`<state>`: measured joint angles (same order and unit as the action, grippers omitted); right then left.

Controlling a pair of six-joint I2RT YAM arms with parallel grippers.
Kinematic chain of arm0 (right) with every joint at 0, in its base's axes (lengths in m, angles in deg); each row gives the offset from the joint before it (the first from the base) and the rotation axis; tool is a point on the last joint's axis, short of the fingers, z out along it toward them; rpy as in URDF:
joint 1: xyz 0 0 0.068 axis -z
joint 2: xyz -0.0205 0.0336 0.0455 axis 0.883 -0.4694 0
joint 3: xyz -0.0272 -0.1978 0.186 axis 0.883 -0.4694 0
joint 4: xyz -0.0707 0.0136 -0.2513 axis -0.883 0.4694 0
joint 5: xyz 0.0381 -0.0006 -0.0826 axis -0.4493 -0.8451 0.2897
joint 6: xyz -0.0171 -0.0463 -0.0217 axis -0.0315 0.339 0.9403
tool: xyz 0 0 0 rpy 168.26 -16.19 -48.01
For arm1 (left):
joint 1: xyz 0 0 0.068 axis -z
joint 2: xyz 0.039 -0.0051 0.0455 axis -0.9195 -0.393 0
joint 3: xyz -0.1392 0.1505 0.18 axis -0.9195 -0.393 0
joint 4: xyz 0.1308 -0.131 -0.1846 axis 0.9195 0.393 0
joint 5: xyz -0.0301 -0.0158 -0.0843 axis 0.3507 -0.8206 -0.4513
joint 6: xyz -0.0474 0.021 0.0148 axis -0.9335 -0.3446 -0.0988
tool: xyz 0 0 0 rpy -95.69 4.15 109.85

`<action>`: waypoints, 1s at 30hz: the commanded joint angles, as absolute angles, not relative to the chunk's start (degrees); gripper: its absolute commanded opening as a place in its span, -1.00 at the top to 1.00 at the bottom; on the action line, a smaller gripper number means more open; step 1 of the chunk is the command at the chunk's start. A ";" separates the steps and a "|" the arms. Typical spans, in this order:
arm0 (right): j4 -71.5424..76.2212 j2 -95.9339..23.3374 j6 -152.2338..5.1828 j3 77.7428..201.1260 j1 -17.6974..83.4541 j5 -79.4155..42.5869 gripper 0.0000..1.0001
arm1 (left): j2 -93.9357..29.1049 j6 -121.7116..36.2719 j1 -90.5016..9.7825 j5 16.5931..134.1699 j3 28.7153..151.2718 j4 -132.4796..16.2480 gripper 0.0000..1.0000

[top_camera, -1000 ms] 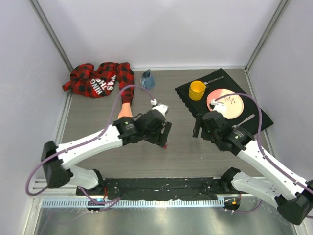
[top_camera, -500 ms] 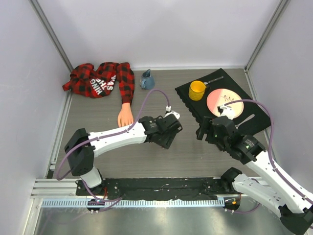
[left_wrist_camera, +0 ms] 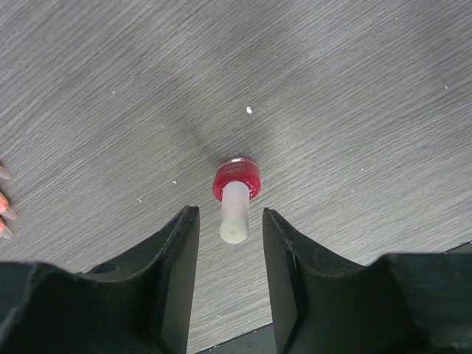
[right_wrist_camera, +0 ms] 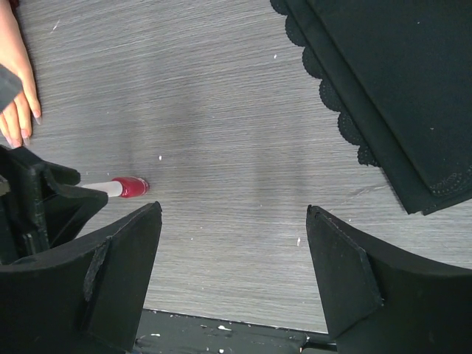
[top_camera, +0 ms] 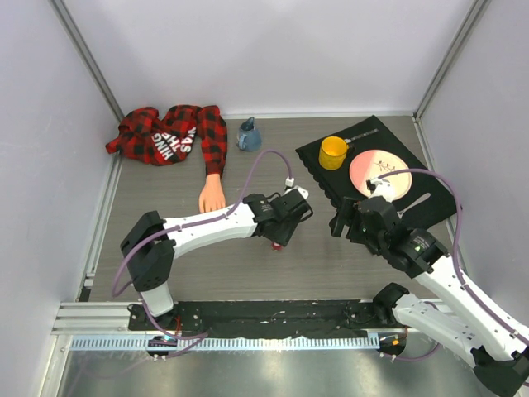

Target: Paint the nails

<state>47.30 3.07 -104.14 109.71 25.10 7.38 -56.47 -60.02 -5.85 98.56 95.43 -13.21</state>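
A small red polish bottle (left_wrist_camera: 236,179) with a white cap stands upright on the grey table. My left gripper (left_wrist_camera: 230,214) hangs straight over it, open, a finger on either side of the cap with a gap on both sides. The bottle (top_camera: 276,246) peeps out beneath that gripper (top_camera: 279,234) in the top view. The peach mannequin hand (top_camera: 212,197) lies to the left, and its nails (right_wrist_camera: 22,133) point toward the near edge. My right gripper (right_wrist_camera: 232,210) hovers wide open over bare table, with the bottle (right_wrist_camera: 130,186) to its left.
The red-and-black plaid sleeve (top_camera: 165,135) lies bunched at the back left, with a blue object (top_camera: 249,135) beside it. A black mat (top_camera: 318,157) at the back right carries a yellow cup (top_camera: 333,152) and a pink plate (top_camera: 380,174).
My left gripper has swung right and come down over the polish bottle, and its fingers have drawn closer together. The right arm has shifted slightly.
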 commanded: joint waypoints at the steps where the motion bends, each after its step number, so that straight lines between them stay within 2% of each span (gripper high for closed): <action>1: 44.81 3.65 -103.71 109.42 25.27 7.16 -0.69 | -57.03 -59.00 -6.21 97.79 97.28 -15.32 0.15; 9: 44.11 3.39 -103.62 108.89 25.27 6.28 -0.68 | -57.99 -59.00 -6.30 97.18 96.58 -15.93 0.39; 10: 44.11 3.30 -103.54 108.89 25.27 6.10 -0.69 | -57.82 -59.00 -6.30 97.18 96.40 -16.37 0.49; 15: 43.23 3.21 -103.45 108.45 25.35 5.75 -0.69 | -57.82 -58.83 -6.74 96.56 95.35 -16.72 0.74; 16: 43.14 2.95 -103.45 108.27 25.27 5.32 -0.68 | -57.65 -58.74 -6.74 96.48 95.08 -16.90 0.88; 18: 42.35 2.77 -103.27 107.84 25.18 4.52 -0.69 | -57.21 -58.65 -6.74 96.65 94.56 -16.81 0.98; 25: 35.94 1.54 -98.27 105.55 24.65 -4.09 -0.68 | -51.15 -59.88 -7.97 96.04 97.71 -9.09 1.00; 28: 30.33 0.14 -95.37 103.71 21.15 -6.81 -0.64 | -47.98 -61.20 -9.46 94.90 101.49 -3.02 1.00; 30: 23.39 0.05 -91.77 101.95 14.84 -7.08 -0.62 | -45.43 -62.51 -10.25 93.76 103.42 -0.03 1.00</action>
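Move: The nail polish bottle stands upright almost between the left hand's open fingers, its middle about 3 cm below them and 1 cm to their right. From that hand the mannequin hand lies some 13 cm ahead and 18 cm to the left, about 4 cm lower; the yellow mug stands roughly 25 cm ahead and 15 cm to the right. From the right hand, the bottle is about 20 cm left, 1 cm ahead and 11 cm below. The left hand settles barely 1 cm down and to the right around the white cap of the nail polish bottle while its half-open fingers close and pinch the cap from both sides, then it starts up and to the left, rising about 2 cm with the bottle hanging from its grip. Late on, the right hand, empty and still wide open, swings some 4 cm left and about 2 cm down towards the bottle, turning roughly 10 degrees counter-clockwise. ##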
